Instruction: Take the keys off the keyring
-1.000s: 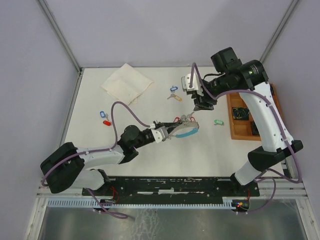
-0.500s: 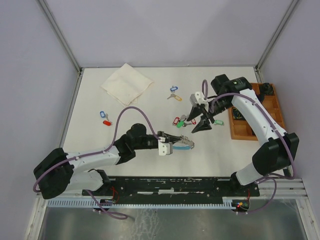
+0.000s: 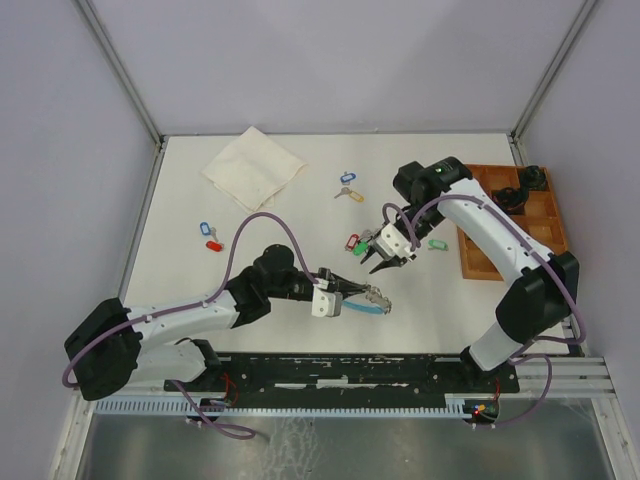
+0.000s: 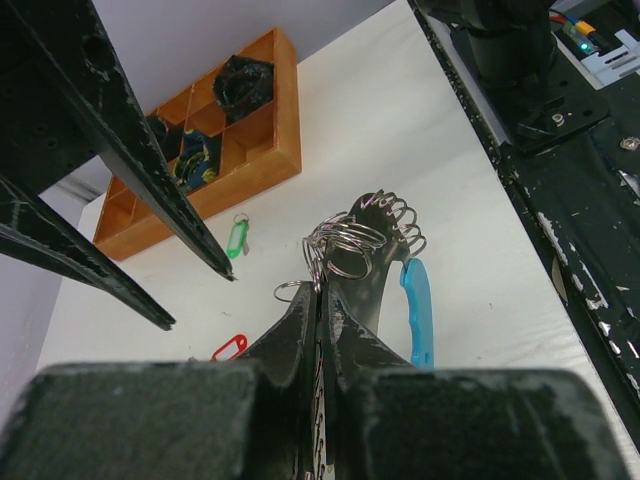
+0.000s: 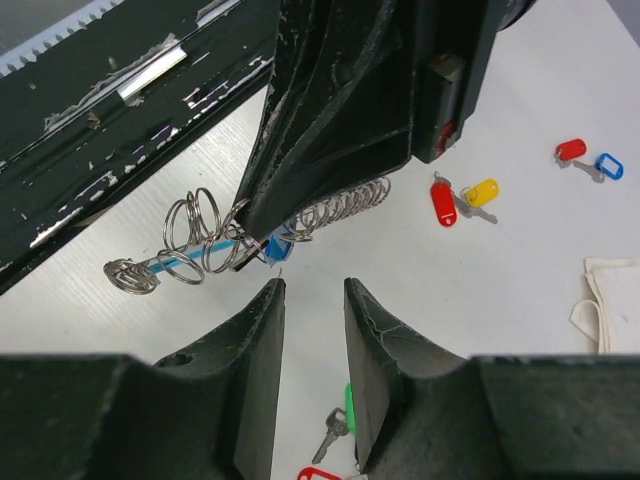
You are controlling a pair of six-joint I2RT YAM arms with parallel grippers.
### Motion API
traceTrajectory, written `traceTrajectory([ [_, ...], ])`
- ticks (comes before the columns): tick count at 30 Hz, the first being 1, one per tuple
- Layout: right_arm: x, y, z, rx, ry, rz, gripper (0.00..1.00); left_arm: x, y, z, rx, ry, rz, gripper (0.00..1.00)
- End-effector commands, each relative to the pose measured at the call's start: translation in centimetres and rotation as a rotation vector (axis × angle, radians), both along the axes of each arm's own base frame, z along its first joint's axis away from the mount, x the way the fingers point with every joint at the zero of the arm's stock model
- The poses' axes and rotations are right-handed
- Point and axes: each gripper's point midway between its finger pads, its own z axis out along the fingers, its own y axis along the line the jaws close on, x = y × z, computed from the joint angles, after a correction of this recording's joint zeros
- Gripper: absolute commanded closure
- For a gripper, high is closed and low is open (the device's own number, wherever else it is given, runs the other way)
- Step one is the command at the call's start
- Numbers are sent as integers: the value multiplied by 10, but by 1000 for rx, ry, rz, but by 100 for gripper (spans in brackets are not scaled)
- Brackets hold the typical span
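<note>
My left gripper [image 3: 357, 291] is shut on the keyring [image 3: 373, 298], a silvery coiled loop [image 4: 378, 214] with a light-blue band [image 4: 418, 310], held well above the table. Several thin wire rings [image 5: 197, 240] are bunched at its closed tips [image 4: 322, 296]. My right gripper [image 3: 379, 265] hovers just beyond the keyring, open, with nothing between its fingers [image 5: 262, 330]. A key with a green tag [image 5: 338, 428] lies on the table under it, beside a red tag [image 3: 351, 242]. More tagged keys lie apart: green [image 3: 435, 244], blue and yellow [image 3: 346, 186], blue and red [image 3: 209, 236].
A wooden compartment tray [image 3: 478, 262] with dark items stands at the right edge. A folded white cloth [image 3: 252, 167] lies at the back left. The black base rail [image 3: 350, 370] runs along the near edge.
My right arm swung down to just beyond the keyring, and its jaws narrowed. My left gripper pulled the keyring slightly nearer.
</note>
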Motion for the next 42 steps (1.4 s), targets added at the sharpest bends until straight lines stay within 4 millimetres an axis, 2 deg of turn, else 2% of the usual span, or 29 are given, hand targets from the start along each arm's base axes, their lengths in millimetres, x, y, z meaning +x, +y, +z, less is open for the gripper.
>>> traceTrajectory([
  [1,-24,-7,0,22,-100,176,63,-7,-6,45,-109,-79,-54,97],
  [8,-36,-9,-12,-27,-138,257,69,-6,-5,47,-113,-83,-48,97],
  [17,-52,-9,-10,-32,-145,325,72,-5,-5,46,-109,-81,-42,97],
  [28,-65,-9,-9,-58,-139,349,82,-1,-3,43,-100,-73,-10,97],
  [36,-69,-13,-15,-93,-142,369,90,2,1,44,-105,-72,19,97],
  [39,-69,-15,-17,-111,-146,376,99,3,3,46,-115,-72,30,97],
  [42,-65,-17,-17,-135,-153,354,99,3,5,47,-130,-75,42,97],
])
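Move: The right hand goes for the keyring wires held in the left fingertips, about 4 cm back, level sideways and 3 cm below. The keyring's light-blue sleeve hangs some 9 cm back and 6 cm below, level sideways. On the table about 20 cm below lie the red-tagged key, 5 cm ahead and 4 cm left, and the green tag, 5 cm ahead and 15 cm right. For the left hand the wires sit barely 1 cm to its right, level otherwise. Back and down towards the left fingertips goes the right hand, about 4 cm back and 2.5 cm lower, sinking early and then mostly drawing back, with the wrist turning some 15 degrees, partly counter-clockwise. Its part-open fingers close all the way, shutting on the keyring wire just beside the left fingertips, while the left hand keeps its pinch and holds almost still. ##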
